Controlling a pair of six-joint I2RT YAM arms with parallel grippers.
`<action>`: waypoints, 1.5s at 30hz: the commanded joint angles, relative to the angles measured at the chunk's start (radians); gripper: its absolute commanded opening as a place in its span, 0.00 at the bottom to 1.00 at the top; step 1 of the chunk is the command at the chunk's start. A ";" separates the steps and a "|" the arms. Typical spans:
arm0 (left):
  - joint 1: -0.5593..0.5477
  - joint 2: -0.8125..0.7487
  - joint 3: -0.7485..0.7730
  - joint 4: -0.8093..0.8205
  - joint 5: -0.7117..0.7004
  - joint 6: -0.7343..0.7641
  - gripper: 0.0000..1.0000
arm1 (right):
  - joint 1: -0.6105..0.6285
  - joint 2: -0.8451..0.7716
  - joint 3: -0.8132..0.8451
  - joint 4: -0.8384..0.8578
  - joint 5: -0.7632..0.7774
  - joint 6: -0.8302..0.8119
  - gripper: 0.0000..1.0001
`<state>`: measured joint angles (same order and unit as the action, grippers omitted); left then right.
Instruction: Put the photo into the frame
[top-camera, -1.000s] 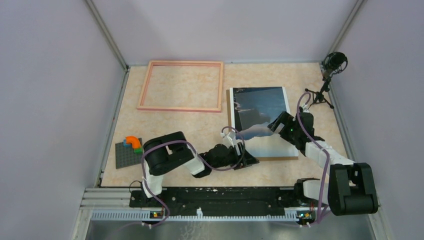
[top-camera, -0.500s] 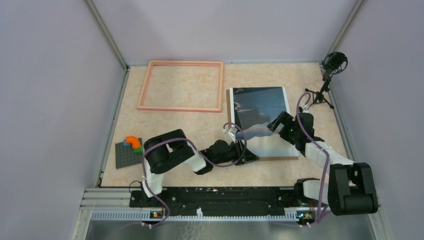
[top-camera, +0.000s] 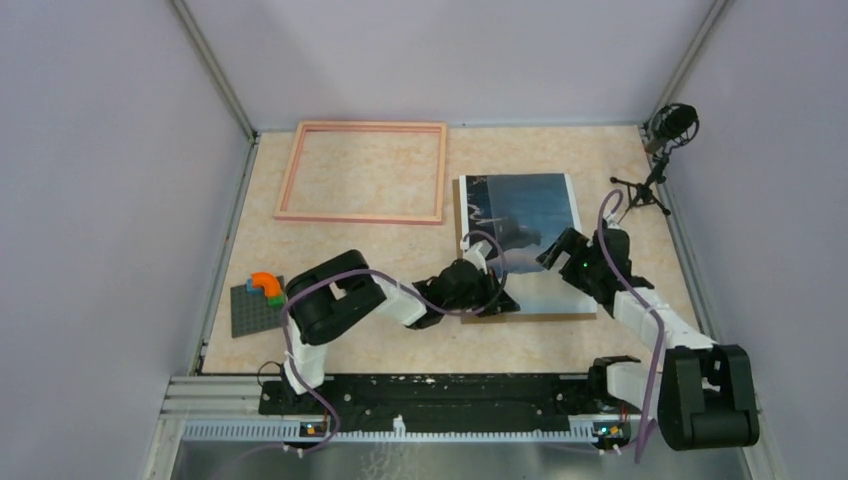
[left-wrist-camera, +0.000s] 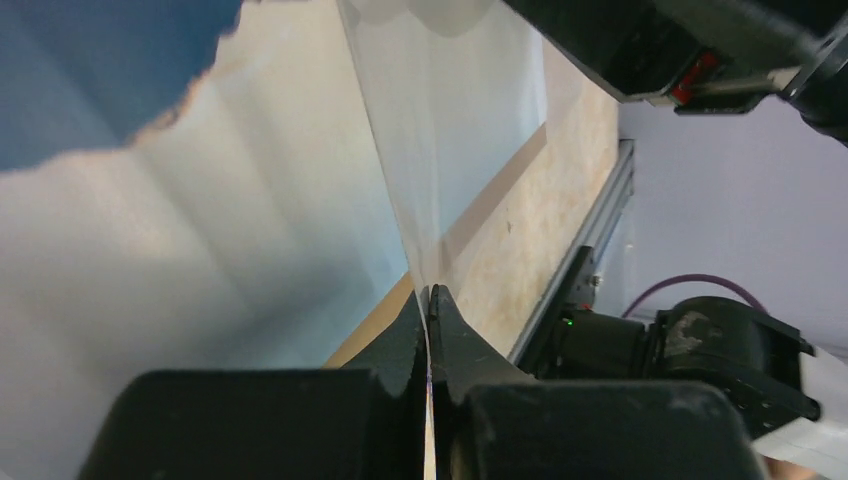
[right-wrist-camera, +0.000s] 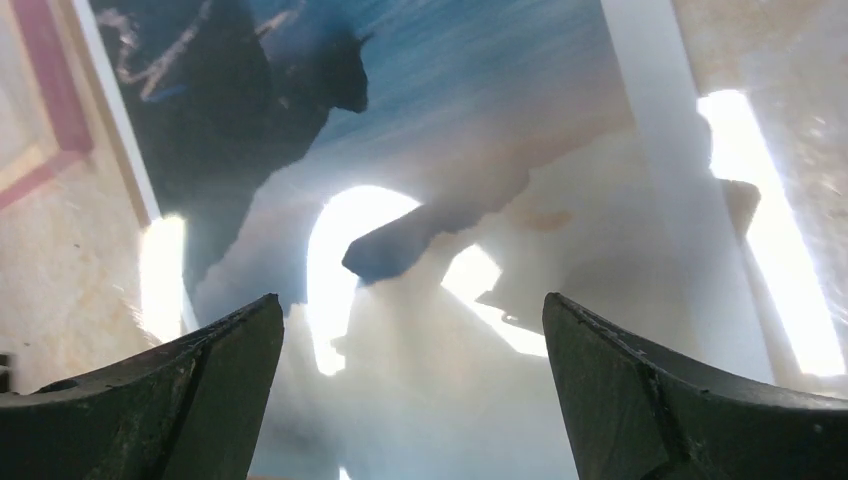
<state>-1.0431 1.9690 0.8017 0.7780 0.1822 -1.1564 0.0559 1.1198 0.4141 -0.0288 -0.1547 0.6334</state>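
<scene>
The photo (top-camera: 522, 215), blue sky with a dark mountain and white clouds, lies on the table right of the middle. My left gripper (top-camera: 503, 298) is shut on its near left edge. In the left wrist view the thin sheet (left-wrist-camera: 200, 230) runs between the closed jaws of the left gripper (left-wrist-camera: 430, 300), and part of it curls up off the board. My right gripper (top-camera: 552, 255) hovers open over the photo's near right part. In the right wrist view the right gripper (right-wrist-camera: 410, 300) holds nothing, with the photo (right-wrist-camera: 450, 150) under it. The pinkish frame (top-camera: 360, 217) lies flat at the back left.
A brown backing board (top-camera: 540, 318) lies under the photo, its edge showing in the left wrist view (left-wrist-camera: 375, 320). A grey baseplate with coloured bricks (top-camera: 258, 300) sits at the left. A microphone on a tripod (top-camera: 665, 130) stands at the back right. Walls close in three sides.
My left gripper moved right and forward to the photo's near left edge and shut on it. My right gripper stayed open over the photo, barely shifting.
</scene>
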 joint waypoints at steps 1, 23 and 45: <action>0.012 -0.145 0.128 -0.309 -0.077 0.296 0.00 | -0.005 -0.100 0.091 -0.160 0.072 -0.067 0.99; 0.603 -0.764 -0.038 -0.842 -0.143 0.349 0.00 | 0.150 -0.026 0.393 -0.284 -0.046 -0.068 0.99; 0.724 -1.021 -0.669 -0.138 0.059 -0.422 0.00 | 0.590 0.034 -0.028 0.233 0.118 0.675 0.99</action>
<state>-0.3233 0.8963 0.1349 0.3832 0.1425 -1.4403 0.5396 1.2316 0.4221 0.1097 -0.2054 1.0767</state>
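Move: The left gripper, already shut on a clear sheet at the photo's near side, has the wooden frame's middle about 38 cm to its left, 32 cm ahead and 3 cm lower. The photo's middle is some 15 cm ahead and 2 cm right of it, the block plate about 58 cm left and level with it. From the open right gripper, the photo's middle lies about 6 cm ahead, 6 cm left and 2 cm below. Keep the left gripper shut on the clear sheet and sweep it about 30 cm left in an arc, rising forward first, then sinking and drawing back to the bare table short of the frame, turning it some 50 degrees counter-clockwise. Lift the right gripper, wide open, carry it left over the photo, then lower and draw it back towards the near-left corner, its left side tilting up. ##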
